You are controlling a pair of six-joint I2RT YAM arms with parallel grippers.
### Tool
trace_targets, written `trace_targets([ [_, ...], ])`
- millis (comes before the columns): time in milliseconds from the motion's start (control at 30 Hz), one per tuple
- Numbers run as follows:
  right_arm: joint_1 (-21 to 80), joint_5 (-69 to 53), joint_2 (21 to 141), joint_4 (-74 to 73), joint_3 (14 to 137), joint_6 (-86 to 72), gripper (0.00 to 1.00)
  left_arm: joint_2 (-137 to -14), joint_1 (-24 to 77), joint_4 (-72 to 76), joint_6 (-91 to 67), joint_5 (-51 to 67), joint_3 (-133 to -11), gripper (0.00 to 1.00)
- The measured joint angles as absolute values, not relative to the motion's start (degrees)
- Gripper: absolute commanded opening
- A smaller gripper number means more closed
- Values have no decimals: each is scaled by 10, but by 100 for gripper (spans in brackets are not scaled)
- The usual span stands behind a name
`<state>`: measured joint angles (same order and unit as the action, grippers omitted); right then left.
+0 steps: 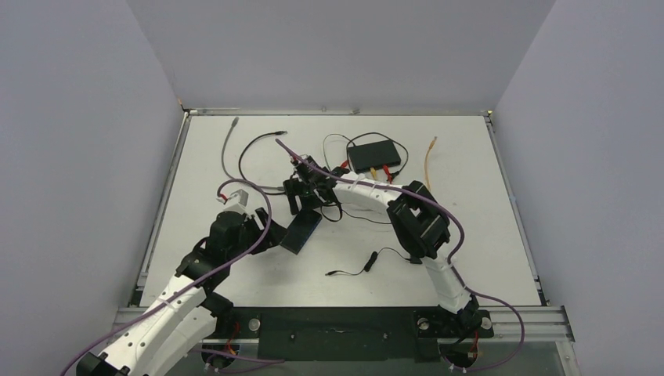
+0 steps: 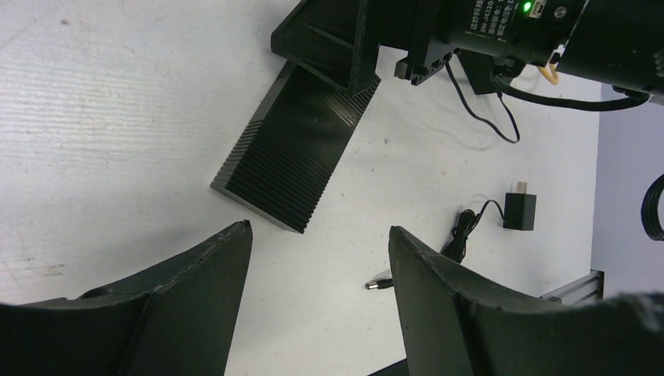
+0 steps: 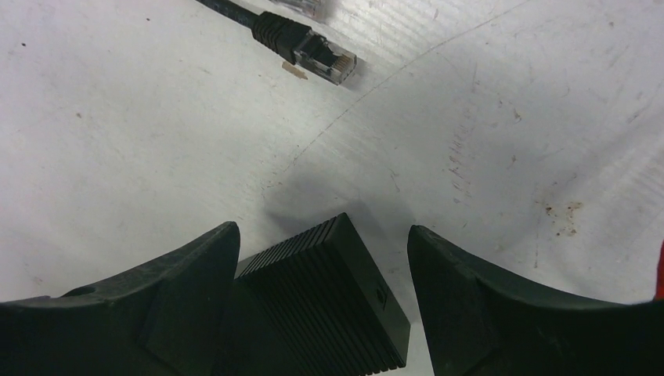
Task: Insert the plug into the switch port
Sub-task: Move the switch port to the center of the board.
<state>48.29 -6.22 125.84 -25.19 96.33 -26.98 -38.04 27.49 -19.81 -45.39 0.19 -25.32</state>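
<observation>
The switch (image 1: 301, 231), a black ribbed box, lies on the white table; its end face carries a small round port (image 3: 381, 295). My right gripper (image 3: 322, 229) straddles its far end, open: the left finger touches the box and a gap shows at the right finger. My left gripper (image 2: 321, 229) hangs open and empty just short of the switch's (image 2: 294, 157) near end. The plug (image 2: 380, 283), a small metal barrel tip, lies on the table beside my left gripper's right finger. Its thin black lead runs to a small black adapter (image 2: 519, 210).
A second black box (image 1: 374, 155) with red and yellow cables plugged in sits at the back. A black network cable end (image 3: 325, 56) lies ahead of the right gripper. A grey cable (image 1: 229, 145) and a yellow cable (image 1: 429, 160) lie near the back edge.
</observation>
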Motion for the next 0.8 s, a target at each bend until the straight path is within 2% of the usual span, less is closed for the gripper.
trace_targets([
  [200, 486, -65, 1255, -240, 943, -271, 74, -364, 273, -201, -463, 17, -235, 62],
  [800, 563, -36, 1094, -146, 698, -353, 76, -338, 272, -218, -458, 33, -235, 62],
])
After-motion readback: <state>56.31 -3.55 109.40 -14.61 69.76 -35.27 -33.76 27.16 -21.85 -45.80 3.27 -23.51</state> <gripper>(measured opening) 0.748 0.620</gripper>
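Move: The switch port lies under and behind the right gripper, which straddles its far end: its middle is about 7 cm back, 1 cm left and 2 cm below. The black cable's plug lies some 5 cm ahead and 4 cm left of the right gripper, and the power lead's tip about 22 cm back and 7 cm right. From the left gripper, the switch port's middle is roughly 6 cm ahead, 7 cm right and 9 cm lower. Drag the switch port back towards the robot with the right gripper, about 10 cm, starting gently and then faster, drifting only a little to the right. Settle the fingertips barely lower first, then stay low and level with the far finger bearing on the switch port's far face. Keep the opening wide and the wrist as it is. ##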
